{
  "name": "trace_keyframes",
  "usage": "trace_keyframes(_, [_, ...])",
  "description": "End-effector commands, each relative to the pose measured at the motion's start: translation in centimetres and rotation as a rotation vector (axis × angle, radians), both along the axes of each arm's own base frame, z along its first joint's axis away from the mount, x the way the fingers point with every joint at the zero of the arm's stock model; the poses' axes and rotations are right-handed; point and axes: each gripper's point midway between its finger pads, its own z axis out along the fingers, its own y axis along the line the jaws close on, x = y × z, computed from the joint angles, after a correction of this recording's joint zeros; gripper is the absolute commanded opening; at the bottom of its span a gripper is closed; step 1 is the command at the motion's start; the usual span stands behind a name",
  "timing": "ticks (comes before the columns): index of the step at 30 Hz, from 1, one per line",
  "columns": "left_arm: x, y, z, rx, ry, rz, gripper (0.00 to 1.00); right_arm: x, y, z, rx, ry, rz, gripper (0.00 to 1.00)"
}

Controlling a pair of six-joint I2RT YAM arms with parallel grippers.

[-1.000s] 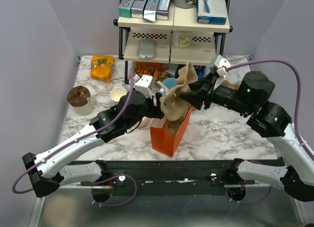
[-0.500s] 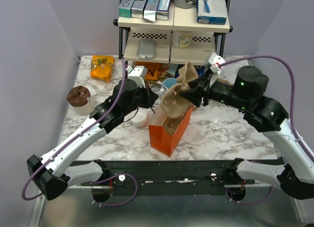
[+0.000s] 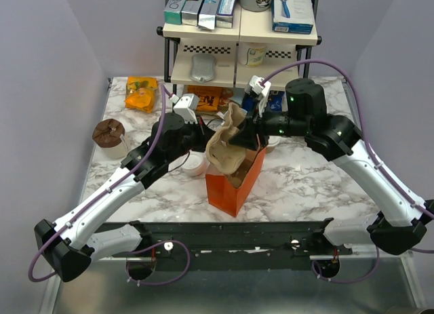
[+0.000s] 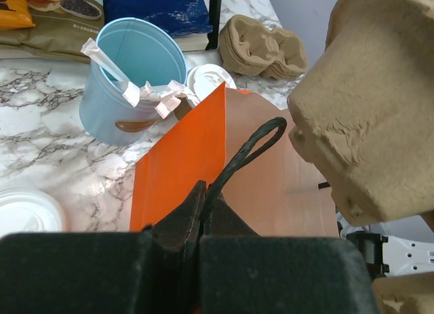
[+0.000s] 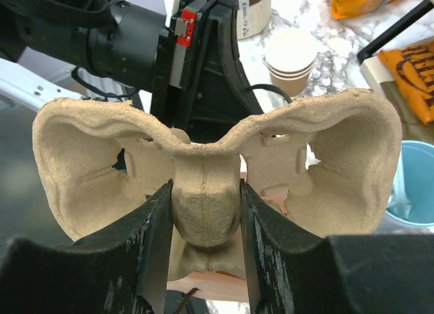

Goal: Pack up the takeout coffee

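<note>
The takeout coffee shows only as a white lid [image 4: 209,79] behind the orange paper bag [image 3: 234,185], next to the blue cup [image 4: 129,76]. My left gripper [image 4: 203,192] is shut on the bag's black loop handle [image 4: 247,148], at the bag's left rim [image 3: 207,139]. My right gripper [image 5: 205,185] is shut on the middle post of a tan pulp cup carrier [image 5: 203,158]. The carrier [image 3: 224,148] hangs tilted over the bag's open mouth.
More pulp carriers [image 4: 261,46] are stacked behind the bag. A loose white lid [image 3: 194,166] lies left of it. Stacked paper cups [image 3: 163,131], a brown-lidded cup [image 3: 110,138] and an orange snack pack [image 3: 141,93] stand at the back left. A shelf rack [image 3: 241,53] rises at the back.
My left gripper has drawn back from the bag's mouth and shut on the handle. My right arm has swung left, carrying the carrier over the bag.
</note>
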Motion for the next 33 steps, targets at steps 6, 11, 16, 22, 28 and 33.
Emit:
trace_keyframes(6, [-0.4, 0.0, 0.1, -0.017, -0.004, -0.023, 0.00, -1.3, -2.2, -2.8, -0.049, 0.152, -0.076, 0.39])
trace_keyframes(11, [-0.4, 0.2, 0.1, -0.013, -0.008, -0.024, 0.00, -0.1, -2.8, -4.5, -0.094, 0.196, -0.118, 0.39])
trace_keyframes(16, [-0.5, 0.4, 0.1, -0.007, -0.010, -0.023, 0.00, 0.7, -3.6, -5.4, -0.128, 0.229, -0.158, 0.39])
trace_keyframes(22, [-0.6, 0.2, -0.2, -0.003, -0.005, -0.033, 0.00, 0.5, -4.0, -7.0, -0.177, 0.242, -0.142, 0.39])
trace_keyframes(28, [-0.6, 0.0, -0.2, -0.004, -0.009, -0.044, 0.00, 1.7, -4.3, -7.5, -0.202, 0.236, -0.200, 0.39])
trace_keyframes(33, [-0.6, 0.2, -0.3, -0.004, 0.000, -0.041, 0.00, 2.4, -5.4, -8.9, -0.259, 0.202, -0.247, 0.39])
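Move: Below the right hand, which already grips the cardboard cup carrier, lies the orange bag's mouth: about 14 cm down, 2 cm back and level sideways. From that hand the blue bucket stands about 18 cm ahead, 2 cm left and 28 cm down, the lidded cup 15 cm ahead, 12 cm right and 30 cm down. From the left hand, already shut on the bag's black handle, the mouth is some 9 cm right, 7 cm back and 8 cm lower. Lowering the carrier about 6 cm towards the bag's mouth, the right hand also shifts some 4 cm to its right. It draws back a centimetre, then eases forward again. On the way its fingers tip further down and swing clockwise, about 10 degrees each, keeping their pinch on the carrier's middle. The left hand stays put, still holding the handle. ##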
